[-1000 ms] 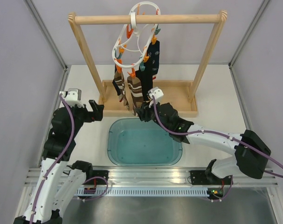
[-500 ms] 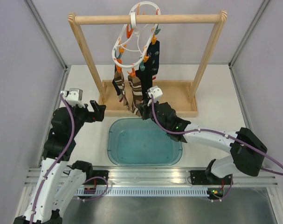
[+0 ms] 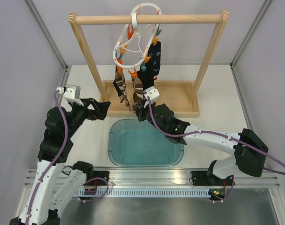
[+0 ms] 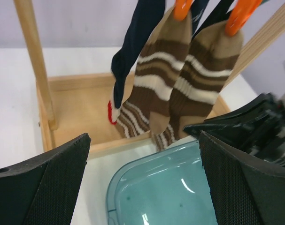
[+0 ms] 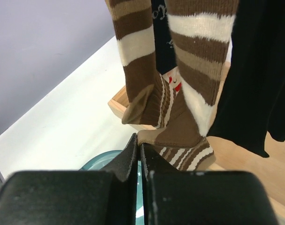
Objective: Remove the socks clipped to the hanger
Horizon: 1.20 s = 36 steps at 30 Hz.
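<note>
The white ring hanger [image 3: 133, 44] hangs from the wooden rail with its socks clipped on. Orange pegs [image 4: 182, 7] hold two brown striped socks [image 4: 156, 84] side by side, and a dark sock [image 4: 133, 47] hangs to their left. My right gripper [image 3: 138, 111] is at the bottom of the striped socks [image 3: 135, 89]. In the right wrist view its fingers [image 5: 138, 143] are shut, pinching the toe edge of the nearer striped sock [image 5: 180, 126]. A dark sock [image 5: 259, 84] hangs right of it. My left gripper [image 3: 104, 108] stands open to the left, pointing at the socks, holding nothing [image 4: 144, 138].
The wooden rail frame [image 3: 147, 19] stands on its wooden base tray [image 3: 180, 93] at the back. A teal plastic bin [image 3: 115, 154] sits in front of it, below the socks. Grey walls close in both sides.
My right gripper moved a little left and forward under the striped socks and shut on a toe. My left arm rose and reached right toward the socks, still open.
</note>
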### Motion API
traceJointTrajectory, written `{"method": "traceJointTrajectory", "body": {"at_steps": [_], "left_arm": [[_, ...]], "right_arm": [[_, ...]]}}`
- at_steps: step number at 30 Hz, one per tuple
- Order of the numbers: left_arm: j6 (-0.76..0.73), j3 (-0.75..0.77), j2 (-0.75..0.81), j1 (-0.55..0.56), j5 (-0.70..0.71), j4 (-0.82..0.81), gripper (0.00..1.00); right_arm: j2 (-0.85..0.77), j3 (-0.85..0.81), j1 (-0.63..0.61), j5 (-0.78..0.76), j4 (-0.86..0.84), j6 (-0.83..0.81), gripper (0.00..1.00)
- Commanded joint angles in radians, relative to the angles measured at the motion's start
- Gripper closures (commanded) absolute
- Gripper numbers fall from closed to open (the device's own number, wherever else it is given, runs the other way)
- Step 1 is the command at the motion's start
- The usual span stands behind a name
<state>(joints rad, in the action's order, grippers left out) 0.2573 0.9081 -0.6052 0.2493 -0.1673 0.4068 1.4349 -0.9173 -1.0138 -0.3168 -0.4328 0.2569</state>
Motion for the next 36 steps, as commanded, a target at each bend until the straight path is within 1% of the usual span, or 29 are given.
{"method": "traceJointTrajectory", "body": {"at_steps": [1, 3, 6, 7, 9, 10, 11, 12, 13, 15, 18, 20, 24, 26, 36], "left_arm": [[0.072, 0.097, -0.040, 0.028, -0.040, -0.063, 0.00], [0.079, 0.132, -0.077, 0.053, -0.021, -0.065, 0.00], [0.065, 0.179, -0.143, 0.125, 0.009, -0.072, 0.00], [0.050, 0.202, -0.160, 0.181, 0.059, -0.072, 0.00], [0.037, 0.222, -0.186, 0.252, 0.132, -0.074, 0.00], [0.030, 0.230, -0.209, 0.324, 0.202, -0.079, 0.00], [0.028, 0.248, -0.223, 0.361, 0.236, -0.086, 0.00], [0.026, 0.256, -0.234, 0.422, 0.267, -0.094, 0.00], [0.028, 0.264, -0.255, 0.447, 0.311, -0.100, 0.00], [0.037, 0.287, -0.274, 0.488, 0.337, -0.126, 0.00], [0.056, 0.305, -0.312, 0.524, 0.373, -0.166, 0.00], [0.059, 0.319, -0.340, 0.541, 0.423, -0.184, 0.00], [0.072, 0.322, -0.370, 0.571, 0.454, -0.253, 0.00], [0.074, 0.324, -0.381, 0.574, 0.499, -0.273, 0.00], [0.073, 0.362, -0.478, 0.578, 0.568, -0.326, 0.00]], "right_arm": [[-0.001, -0.046, -0.009, -0.033, -0.009, -0.015, 0.99], [0.001, -0.052, -0.012, -0.034, -0.006, -0.008, 0.99], [0.013, -0.071, -0.012, -0.036, 0.008, -0.007, 0.99], [0.019, -0.081, -0.012, -0.039, 0.012, -0.007, 0.99], [0.025, -0.089, -0.012, -0.038, 0.025, -0.007, 0.99], [0.027, -0.091, -0.014, -0.042, 0.028, -0.005, 0.99], [0.028, -0.094, -0.014, -0.042, 0.029, -0.005, 0.99], [0.030, -0.097, -0.014, -0.044, 0.031, -0.002, 0.99], [0.032, -0.100, -0.014, -0.045, 0.034, -0.002, 0.99], [0.029, -0.100, -0.014, -0.045, 0.039, -0.002, 0.99], [0.021, -0.092, -0.016, -0.044, 0.040, -0.002, 0.99], [0.010, -0.083, -0.014, -0.047, 0.040, -0.002, 0.99], [-0.008, -0.069, -0.014, -0.050, 0.040, 0.001, 0.99], [-0.013, -0.065, -0.014, -0.045, 0.040, 0.005, 0.99], [-0.042, -0.048, -0.025, -0.033, 0.039, -0.001, 0.99]]}}
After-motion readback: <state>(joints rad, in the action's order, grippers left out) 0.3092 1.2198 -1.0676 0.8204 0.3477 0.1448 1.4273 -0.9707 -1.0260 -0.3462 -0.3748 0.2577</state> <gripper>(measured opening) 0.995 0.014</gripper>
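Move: My right fingers already pinch the toe of the front brown striped sock. The orange clip holding it hangs roughly 9 cm ahead of my open left hand, 13 cm to its right and 10 cm higher. Beside that clip, a second orange clip is about 5 cm to its left and 2 cm farther out; a teal clip is some 4 cm to its right and 3 cm farther. From my right hand the front clip is about 4 cm ahead, straight across, and 18 cm up. I swing my left hand about 13 cm to the right, first rising 5 cm, then easing forward and a little higher until the open fingers face the front orange clip from close by. The wrist yaws clockwise on the way and mostly turns back. My right hand keeps its pinch on the sock's toe and nearly holds its place, creeping up a centimetre or so. ##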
